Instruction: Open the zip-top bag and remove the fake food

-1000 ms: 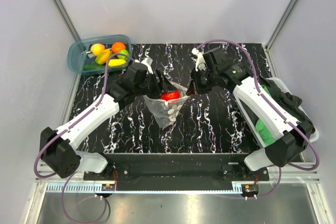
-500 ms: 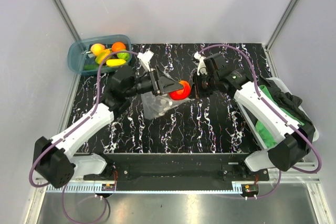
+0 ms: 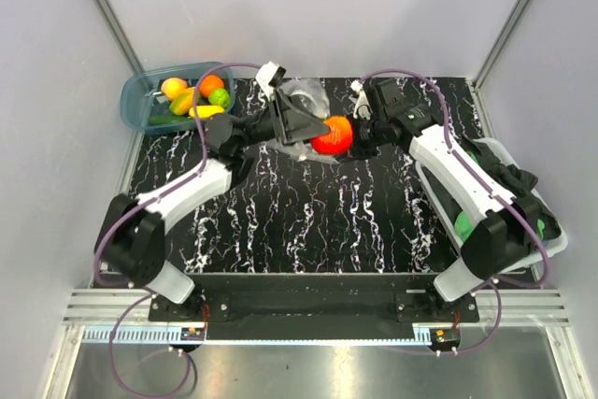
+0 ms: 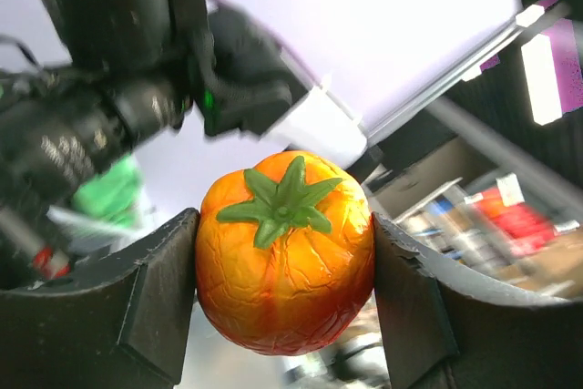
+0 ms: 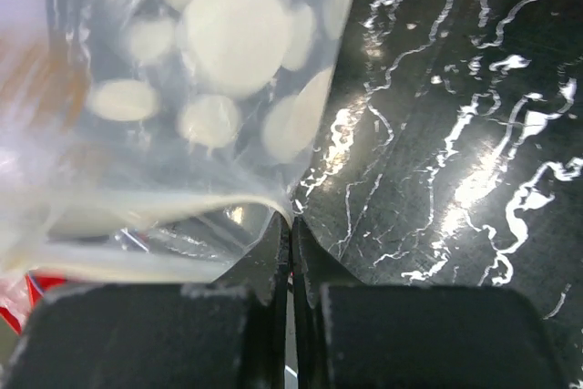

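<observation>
My left gripper [image 3: 322,134] is shut on an orange-red fake tomato [image 3: 332,135] with a green stalk, held in the air above the table's far middle. In the left wrist view the tomato [image 4: 284,252] fills the gap between both fingers. The clear zip-top bag [image 3: 304,105] with pale dots hangs lifted beside it. My right gripper [image 3: 356,142] is shut on the bag's edge; in the right wrist view the bag [image 5: 182,88] rises from the closed fingertips [image 5: 290,225]. Other fake food [image 3: 192,97] lies in the blue tub.
The blue translucent tub [image 3: 140,100] stands at the far left corner of the black marbled table [image 3: 308,221]. A white bin [image 3: 547,231] with green cloth [image 3: 467,226] and dark cloth stands at the right edge. White walls enclose the cell.
My left gripper pulled the tomato out of the bag and lifted it up and away. My right gripper kept hold of the bag at about the same height.
</observation>
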Controlling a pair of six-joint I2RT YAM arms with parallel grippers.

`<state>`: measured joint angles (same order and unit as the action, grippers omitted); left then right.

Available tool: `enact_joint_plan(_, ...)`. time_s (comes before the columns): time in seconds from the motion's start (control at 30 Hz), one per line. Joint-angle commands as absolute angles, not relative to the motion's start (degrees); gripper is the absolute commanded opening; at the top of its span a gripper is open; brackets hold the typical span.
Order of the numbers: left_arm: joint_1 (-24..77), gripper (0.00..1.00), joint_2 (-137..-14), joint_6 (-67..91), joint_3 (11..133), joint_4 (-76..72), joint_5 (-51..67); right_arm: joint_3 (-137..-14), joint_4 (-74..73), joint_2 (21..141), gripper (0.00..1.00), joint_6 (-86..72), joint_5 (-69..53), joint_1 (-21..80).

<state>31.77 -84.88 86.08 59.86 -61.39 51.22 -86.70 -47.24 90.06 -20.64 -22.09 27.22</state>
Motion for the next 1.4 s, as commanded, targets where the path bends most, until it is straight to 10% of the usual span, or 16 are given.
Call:
enact_joint_plan(0.0, 30.4, 0.0, -92.0, 104.7, 68.6, -92.1, 48.9, -91.0, -50.4, 91.9, 0.0, -21.1, -21.8, 23.7)
enact_joint_plan(0.3, 27.6, 0.0, -93.1, 102.7, 66.2, -80.7, 58.7, -98.3, -56.9, 94.7, 0.0, -13.4, -14.1, 15.7)
enact_joint_plan(0.43, 23.4, 0.0, -85.7, 74.0, 65.1, -49.8, 59.9, -95.5, -55.6, 93.8, 0.0, -14.2, -16.8, 15.7)
enact_joint_plan(0.57, 16.5, 0.0, -84.8, 41.6, 78.4, 7.2, 46.3, -91.7, -54.3, 90.6, 0.0, -14.4, -17.8, 15.7)
enact_joint_plan(0.97, -1.8, 0.01, -98.8, 30.9, 87.0, 18.2, 8.5, -87.5, -52.5, 85.5, 0.0, -17.3, -22.7, 15.7)
enact_joint_plan(1.17, -3.9, 0.16, -110.7, 25.9, 99.3, 17.5, -4.8, -84.9, -51.8, 83.0, 0.0, -17.2, -23.9, 15.7)
enact_joint_plan(1.37, -5.9, 0.84, -119.5, 24.4, 110.6, 20.8, -6.9, -84.4, -51.9, 82.5, 0.0, -17.1, -24.8, 15.7)
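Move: The left hand already holds the tomato high up and is taking it to the blue bin, whose middle lies some 42 cm ahead, 44 cm to its left and 36 cm below. In the bin's right part, from this hand, the green fruit lies about 42 cm ahead and 31 cm left, and the yellow fruit 38 ahead and 35 left, both some 37 cm below. From the right hand the bin is about 34 cm ahead, 46 cm left and 17 cm below. Keeping its grip on the tomato, the left hand first eases forward a few centimetres, then sweeps left and forward, roughly 35 cm each way, away from the bag and towards the blue bin, sinking some 23 cm as the wrist swings round counter-clockwise from pointing right to pointing forward and slantwise down. The right hand, its fingers still shut on the zip-top bag's rim, draws it about 8 cm to the right, away from the tomato, going forward a little at first and then easing back as far. ##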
